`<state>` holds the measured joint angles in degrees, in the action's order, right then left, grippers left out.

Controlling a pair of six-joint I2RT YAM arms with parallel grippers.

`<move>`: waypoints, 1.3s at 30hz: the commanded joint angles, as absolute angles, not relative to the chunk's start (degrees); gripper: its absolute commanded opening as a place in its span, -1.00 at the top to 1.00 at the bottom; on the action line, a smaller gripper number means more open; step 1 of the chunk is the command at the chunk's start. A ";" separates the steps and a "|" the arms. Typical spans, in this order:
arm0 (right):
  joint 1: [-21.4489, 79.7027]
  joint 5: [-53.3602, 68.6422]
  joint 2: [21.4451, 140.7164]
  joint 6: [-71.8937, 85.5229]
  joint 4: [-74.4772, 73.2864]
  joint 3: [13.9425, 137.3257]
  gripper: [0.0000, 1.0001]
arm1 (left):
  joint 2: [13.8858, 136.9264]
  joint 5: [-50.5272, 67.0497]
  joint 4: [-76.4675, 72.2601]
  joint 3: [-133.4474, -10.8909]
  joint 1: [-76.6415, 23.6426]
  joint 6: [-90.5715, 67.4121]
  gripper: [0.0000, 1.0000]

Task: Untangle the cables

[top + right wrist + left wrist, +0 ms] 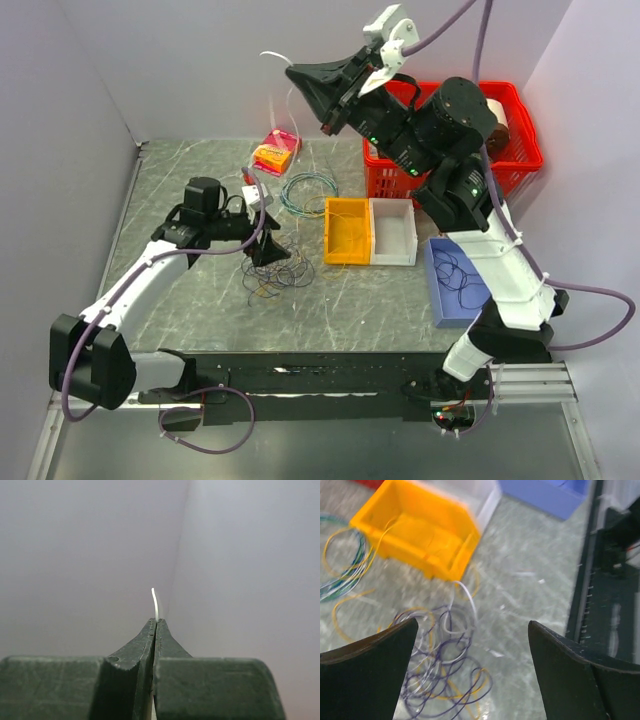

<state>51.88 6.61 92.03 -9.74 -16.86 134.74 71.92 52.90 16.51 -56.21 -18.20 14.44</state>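
The cables (pixel 276 278) lie as a loose tangle of purple, yellow and white strands on the table; in the left wrist view they (pixel 442 672) sit beyond the gap between the jaws. My left gripper (pixel 270 256) hovers well above the table near this tangle, open wide (pixel 472 624), with nothing between its fingers. My right gripper (pixel 293 72) is raised high over the back of the table, shut on one thin white strand (pixel 154 600), whose end pokes out past the fingertips (pixel 156 622). That strand (pixel 289 105) hangs down toward the table.
A yellow bin (pixel 348 230) and a white bin (pixel 393 232) stand side by side right of the tangle. A blue tray (pixel 440 300) holds dark wire. A red basket (pixel 520 150) is at back right. A blue-green coil (pixel 305 192) and an orange-pink packet (pixel 275 153) lie behind.
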 commanded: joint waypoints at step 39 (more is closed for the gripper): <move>23.56 -5.09 73.75 -9.14 -21.62 127.09 1.00 | 95.01 0.88 9.49 -47.38 -11.79 24.86 0.98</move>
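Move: Some 20 cm below the open left hand, about 6 cm ahead and 1 cm left, lies the cable tangle. The orange tray is 16 cm ahead and 13 cm right of that hand, the teal coil 25 cm ahead and 5 cm right, both at table height. From the high right hand, holding a white cable, the red basket lies about 33 cm ahead, 33 cm right and 58 cm down; the tangle is 9 cm ahead, 5 cm left, 65 cm down. Sinking nearly 20 cm and easing forward onto the tangle, the left hand tips its fingers steeply down, shuts them on yellow and white strands, and drags these left and somewhat forward, low over the table. The right hand, still pinching the white cable near its end, sweeps some 21 cm right and a little forward towards the basket, staying high and turning clockwise. ##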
